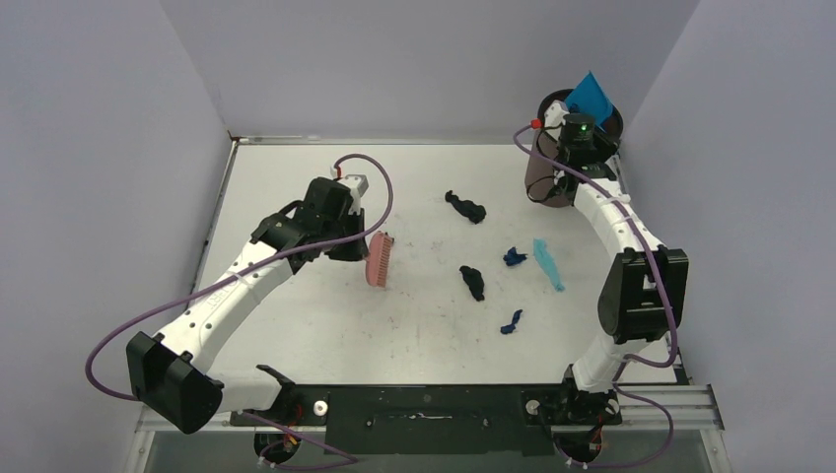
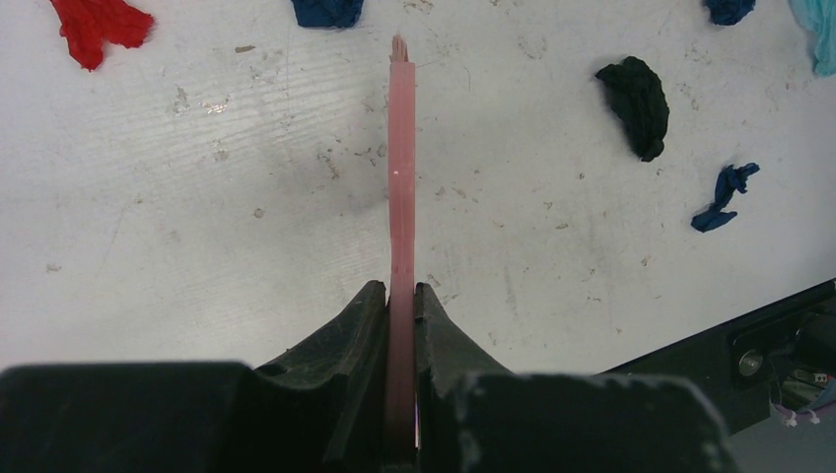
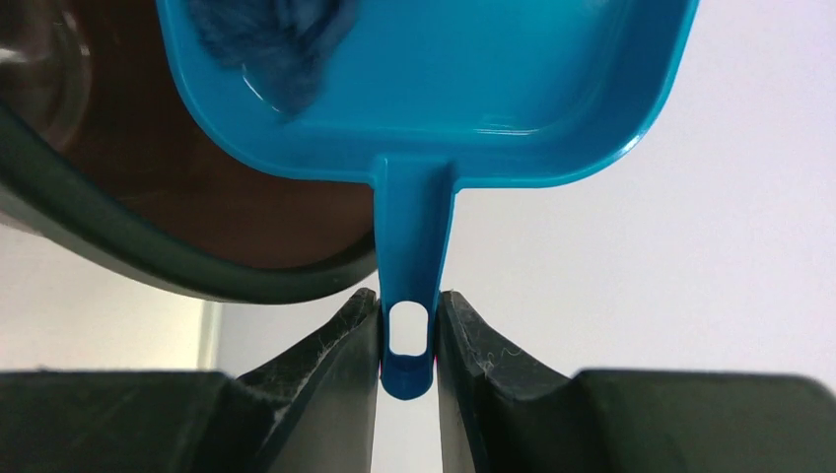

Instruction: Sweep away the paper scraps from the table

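Note:
Several paper scraps lie on the white table: a black one, another black one, a dark blue bit, a light-blue strip and a dark blue twist. The left wrist view also shows a red scrap. My left gripper is shut on the thin handle of the pink brush, left of the scraps. My right gripper is shut on the handle of the blue dustpan, raised and tilted over the bin. A blurred dark blue scrap lies in the pan.
A dark brown round bin stands at the table's far right corner, its rim under the dustpan. Grey-lilac walls enclose the table on three sides. The black base rail runs along the near edge.

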Action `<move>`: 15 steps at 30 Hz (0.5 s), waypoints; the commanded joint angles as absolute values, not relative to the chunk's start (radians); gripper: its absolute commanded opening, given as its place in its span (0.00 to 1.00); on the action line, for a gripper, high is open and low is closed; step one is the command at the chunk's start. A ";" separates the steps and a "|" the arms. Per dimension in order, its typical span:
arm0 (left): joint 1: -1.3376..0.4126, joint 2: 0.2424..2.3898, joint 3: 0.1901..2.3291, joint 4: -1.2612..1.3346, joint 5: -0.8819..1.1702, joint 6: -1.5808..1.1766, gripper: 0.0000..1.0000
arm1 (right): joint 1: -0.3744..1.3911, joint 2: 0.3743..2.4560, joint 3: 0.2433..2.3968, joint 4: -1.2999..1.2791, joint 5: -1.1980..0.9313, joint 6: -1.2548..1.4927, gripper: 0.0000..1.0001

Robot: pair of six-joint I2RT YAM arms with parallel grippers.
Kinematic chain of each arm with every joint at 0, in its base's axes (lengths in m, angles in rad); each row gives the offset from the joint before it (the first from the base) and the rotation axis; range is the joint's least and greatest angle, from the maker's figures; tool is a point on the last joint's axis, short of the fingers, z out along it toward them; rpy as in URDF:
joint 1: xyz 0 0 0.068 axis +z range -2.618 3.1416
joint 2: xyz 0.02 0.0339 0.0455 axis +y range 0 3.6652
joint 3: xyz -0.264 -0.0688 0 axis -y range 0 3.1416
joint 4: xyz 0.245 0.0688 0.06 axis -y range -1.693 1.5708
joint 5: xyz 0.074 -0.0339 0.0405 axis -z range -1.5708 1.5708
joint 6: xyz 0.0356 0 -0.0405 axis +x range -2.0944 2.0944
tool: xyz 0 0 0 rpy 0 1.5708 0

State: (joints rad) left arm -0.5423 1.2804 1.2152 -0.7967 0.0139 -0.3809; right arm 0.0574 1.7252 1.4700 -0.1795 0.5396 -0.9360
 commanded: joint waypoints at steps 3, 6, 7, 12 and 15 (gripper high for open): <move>-0.545 1.248 1.201 -0.734 0.028 -0.362 0.00 | 0.071 1.644 1.405 0.163 0.752 -1.192 0.05; -0.545 1.246 1.194 -0.733 0.026 -0.359 0.00 | 0.071 1.636 1.395 0.172 0.751 -1.200 0.05; -0.545 1.246 1.192 -0.732 0.026 -0.359 0.00 | 0.071 1.635 1.396 0.168 0.751 -1.195 0.05; -0.545 1.242 1.191 -0.729 0.024 -0.360 0.00 | 0.068 1.619 1.387 0.150 0.721 -1.154 0.05; -0.545 1.239 1.201 -0.738 0.017 -0.358 0.00 | 0.056 1.597 1.401 0.106 0.698 -1.080 0.05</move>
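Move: The bin's mouth, over which the blue dustpan is already being tipped, lies roughly 7 cm ahead of the right hand, 7 cm to its left and some 6 cm below. On the table about 25 cm below this hand are the light-blue scrap, some 16 cm back and 12 cm left, and a small dark-blue scrap, 14 cm back and 21 cm left. From the left hand, the bin's mouth is about 30 cm ahead, 55 cm right and near its own height. The dustpan, its handle still pinched in the right fingers, is lifted about 5 cm up out of the bin's mouth area, easing a couple of centimetres to the right, away from the bin. The right wrist goes on rolling its left side down by some 10 degrees while the fingers tip slightly upwards, keeping their hold. ##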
